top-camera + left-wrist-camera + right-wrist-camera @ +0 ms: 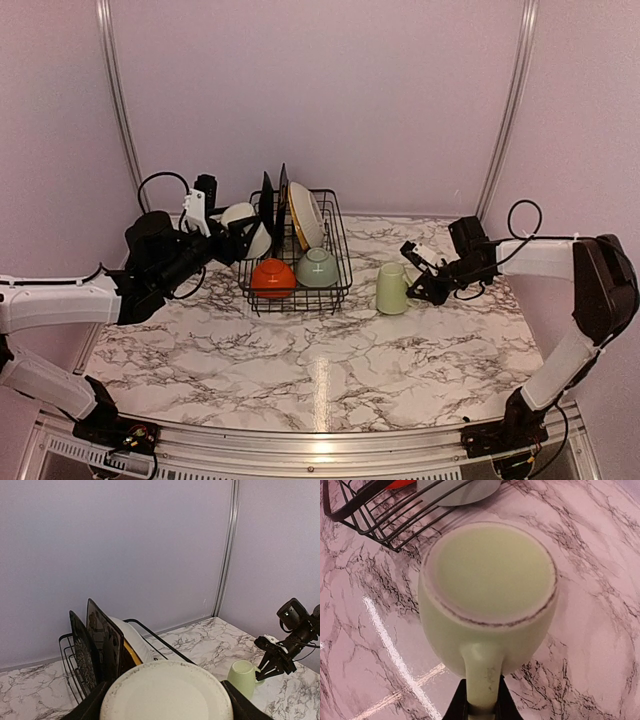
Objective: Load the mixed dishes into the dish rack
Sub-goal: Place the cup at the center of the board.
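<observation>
The black wire dish rack [343, 262] holds two black square plates [270, 205] and a yellow plate [300, 232] upright, with a pale plate [308, 212] leaning on the yellow one. An orange bowl [272, 277] and a grey-green bowl [317, 267] sit at its front. My left gripper [243, 238] is shut on the white bowl [167, 692] at the rack's left side, its fingers [89, 707] on both sides of the bowl's body. My right gripper [481, 707] is shut on the handle of the pale green mug [490, 585], upside down just right of the rack [385, 515].
The marble tabletop [320, 370] runs from the rack to the near edge. Pale walls with metal rails [118, 100] close the back and sides. Cables loop over both arms. From the left wrist, the mug [242, 677] and right gripper [267, 667] appear at the right.
</observation>
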You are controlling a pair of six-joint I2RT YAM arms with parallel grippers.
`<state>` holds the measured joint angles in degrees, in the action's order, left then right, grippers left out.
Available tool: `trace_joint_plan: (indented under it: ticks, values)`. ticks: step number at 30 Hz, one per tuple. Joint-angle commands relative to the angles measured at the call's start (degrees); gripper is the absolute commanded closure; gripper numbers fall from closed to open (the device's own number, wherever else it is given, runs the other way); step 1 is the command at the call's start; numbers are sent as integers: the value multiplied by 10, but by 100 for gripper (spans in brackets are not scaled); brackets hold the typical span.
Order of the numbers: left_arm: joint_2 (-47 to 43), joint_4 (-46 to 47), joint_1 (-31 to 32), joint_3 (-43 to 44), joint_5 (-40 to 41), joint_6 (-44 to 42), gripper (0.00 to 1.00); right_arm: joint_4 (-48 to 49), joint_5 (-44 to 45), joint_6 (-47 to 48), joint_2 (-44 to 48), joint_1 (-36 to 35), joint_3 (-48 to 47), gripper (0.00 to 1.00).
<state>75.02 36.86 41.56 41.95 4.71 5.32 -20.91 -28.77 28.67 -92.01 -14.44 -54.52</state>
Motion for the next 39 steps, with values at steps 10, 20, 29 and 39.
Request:
trace_joint_plan:
  ticks: [10, 20, 29, 39]
  values:
    - [-113, -7, -36, -171, 179, 61, 59, -14, 2, 18, 34, 2, -4, 58]
    - [-54, 95, -41, -277, 207, 141, 59, -62, 12, 20, 79, 3, -44, 48]
    - [38, 207, -41, -312, 206, 144, 55, -73, -3, 14, 66, 0, -94, 48]
    - [97, 279, -35, -338, 201, 114, 48, -73, 2, 15, 36, -27, -138, 47]
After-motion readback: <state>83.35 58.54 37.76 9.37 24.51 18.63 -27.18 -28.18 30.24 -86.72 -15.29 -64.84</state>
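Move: The right hand already grips the handle of the green cup, whose middle lies about 6 cm left and 2 cm ahead; the grey-green bowl is some 23 cm left and 5 cm ahead. The left hand holds the white cup high; its bare table spot lies about 13 cm left, 3 cm back and 25 cm below, while the orange bowl sits 4 cm right, 5 cm ahead and 22 cm down. Right fingers open off the green cup's handle, rising 9 cm; left hand lowers its cup 20 cm, leftward. ##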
